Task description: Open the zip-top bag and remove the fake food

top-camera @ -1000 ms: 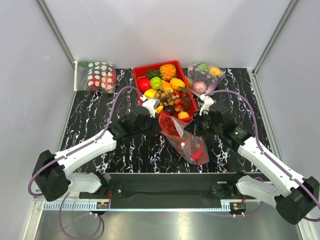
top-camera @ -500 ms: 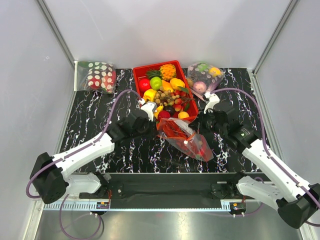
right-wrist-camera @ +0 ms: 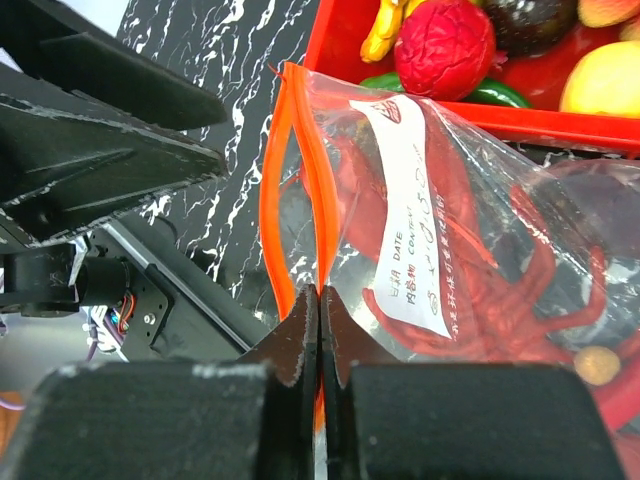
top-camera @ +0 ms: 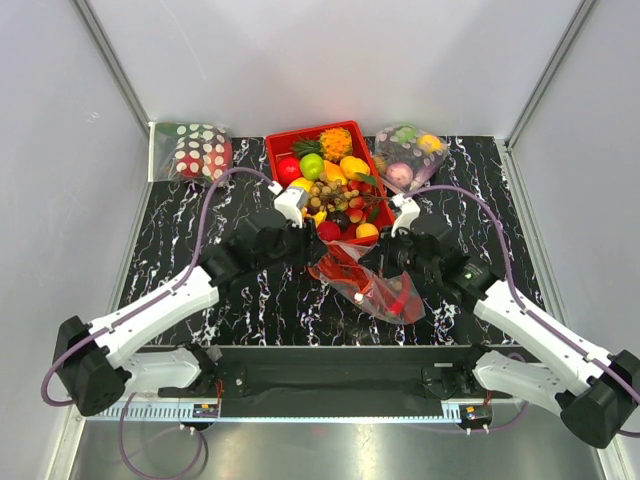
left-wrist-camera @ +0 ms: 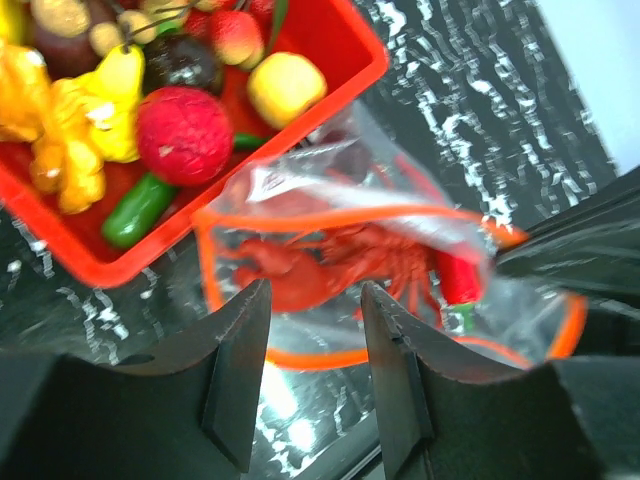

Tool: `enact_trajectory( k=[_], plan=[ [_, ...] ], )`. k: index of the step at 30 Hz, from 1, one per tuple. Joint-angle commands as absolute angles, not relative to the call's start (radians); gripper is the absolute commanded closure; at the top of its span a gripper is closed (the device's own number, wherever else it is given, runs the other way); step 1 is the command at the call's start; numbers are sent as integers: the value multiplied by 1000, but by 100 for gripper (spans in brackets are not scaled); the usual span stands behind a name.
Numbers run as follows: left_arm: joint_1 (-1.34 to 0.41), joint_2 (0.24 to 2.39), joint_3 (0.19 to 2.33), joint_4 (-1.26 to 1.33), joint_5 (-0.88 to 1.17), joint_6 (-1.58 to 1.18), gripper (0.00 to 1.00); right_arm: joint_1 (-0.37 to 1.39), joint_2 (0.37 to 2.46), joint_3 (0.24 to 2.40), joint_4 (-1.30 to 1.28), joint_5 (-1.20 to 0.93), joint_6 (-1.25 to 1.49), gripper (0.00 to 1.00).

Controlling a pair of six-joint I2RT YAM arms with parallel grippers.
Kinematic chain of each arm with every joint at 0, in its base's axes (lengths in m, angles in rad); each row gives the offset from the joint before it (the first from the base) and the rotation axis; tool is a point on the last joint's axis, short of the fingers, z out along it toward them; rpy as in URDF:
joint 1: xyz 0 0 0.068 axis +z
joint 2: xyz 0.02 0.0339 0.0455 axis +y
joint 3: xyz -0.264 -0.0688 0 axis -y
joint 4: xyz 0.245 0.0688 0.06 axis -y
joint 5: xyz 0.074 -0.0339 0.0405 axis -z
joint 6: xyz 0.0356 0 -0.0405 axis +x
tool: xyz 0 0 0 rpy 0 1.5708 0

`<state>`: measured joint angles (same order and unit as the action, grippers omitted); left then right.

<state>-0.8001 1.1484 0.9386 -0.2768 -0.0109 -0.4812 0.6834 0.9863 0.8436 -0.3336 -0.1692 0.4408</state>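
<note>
The zip-top bag (top-camera: 378, 292) lies between my grippers in front of the red tray, its orange zip mouth pulled open. My right gripper (right-wrist-camera: 320, 300) is shut on one orange zip strip (right-wrist-camera: 322, 215), beside the white label (right-wrist-camera: 412, 235). In the top view the right gripper (top-camera: 372, 264) sits at the bag's right rim. My left gripper (left-wrist-camera: 315, 375) is open and hovers just before the open mouth (left-wrist-camera: 330, 215), touching nothing. It is at the bag's left end in the top view (top-camera: 305, 244). Inside are the red lobster (left-wrist-camera: 335, 265), the chili (left-wrist-camera: 458, 280) and a small brown ball (right-wrist-camera: 598, 365).
The red tray (top-camera: 283, 142) of fake fruit stands just behind the bag, and its corner (left-wrist-camera: 362, 72) is close to the bag mouth. A white-dotted red bag (top-camera: 200, 150) lies at the back left. A clear bag of pastel fruits (top-camera: 408, 155) lies at the back right.
The bag has stayed in much the same place with its mouth open. My left gripper has moved up. The right gripper has shifted left, still holding the rim.
</note>
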Motion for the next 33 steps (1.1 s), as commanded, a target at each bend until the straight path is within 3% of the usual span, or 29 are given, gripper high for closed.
enact_trajectory(
  k=[1,25,33],
  plan=[
    [-802,1189,947,-180,47,-523,54,707,996,844,-233,-163,460,100],
    [-815,1232,798,-198,-6,-566,58,722,1008,830,-209,-163,468,100],
    [-813,1238,770,-180,-48,-563,49,738,1015,822,-190,-175,474,100]
  ],
)
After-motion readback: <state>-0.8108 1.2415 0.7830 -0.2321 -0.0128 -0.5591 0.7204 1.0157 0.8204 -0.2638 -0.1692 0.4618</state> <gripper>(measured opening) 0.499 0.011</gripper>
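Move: The lobster inside the open bag lies roughly 13 cm below the left hand, 6 cm to its right and 1 cm ahead; from the right hand, which holds the bag's orange rim, it lies some 4 cm left, 1 cm ahead and 11 cm down. In the tray, the red ball is about 9 cm ahead of the left hand and 2 cm right, and the yellow fruit 9 cm ahead and 10 cm right, both some 14 cm down. Downward by about 9 cm, the left hand sinks towards the lobster at the bag's open mouth, its fingers staying about half open and tipping some 10 degrees steeper. The right hand keeps its shut pinch on the orange rim and eases a little over 1 cm left, towards the left hand. ##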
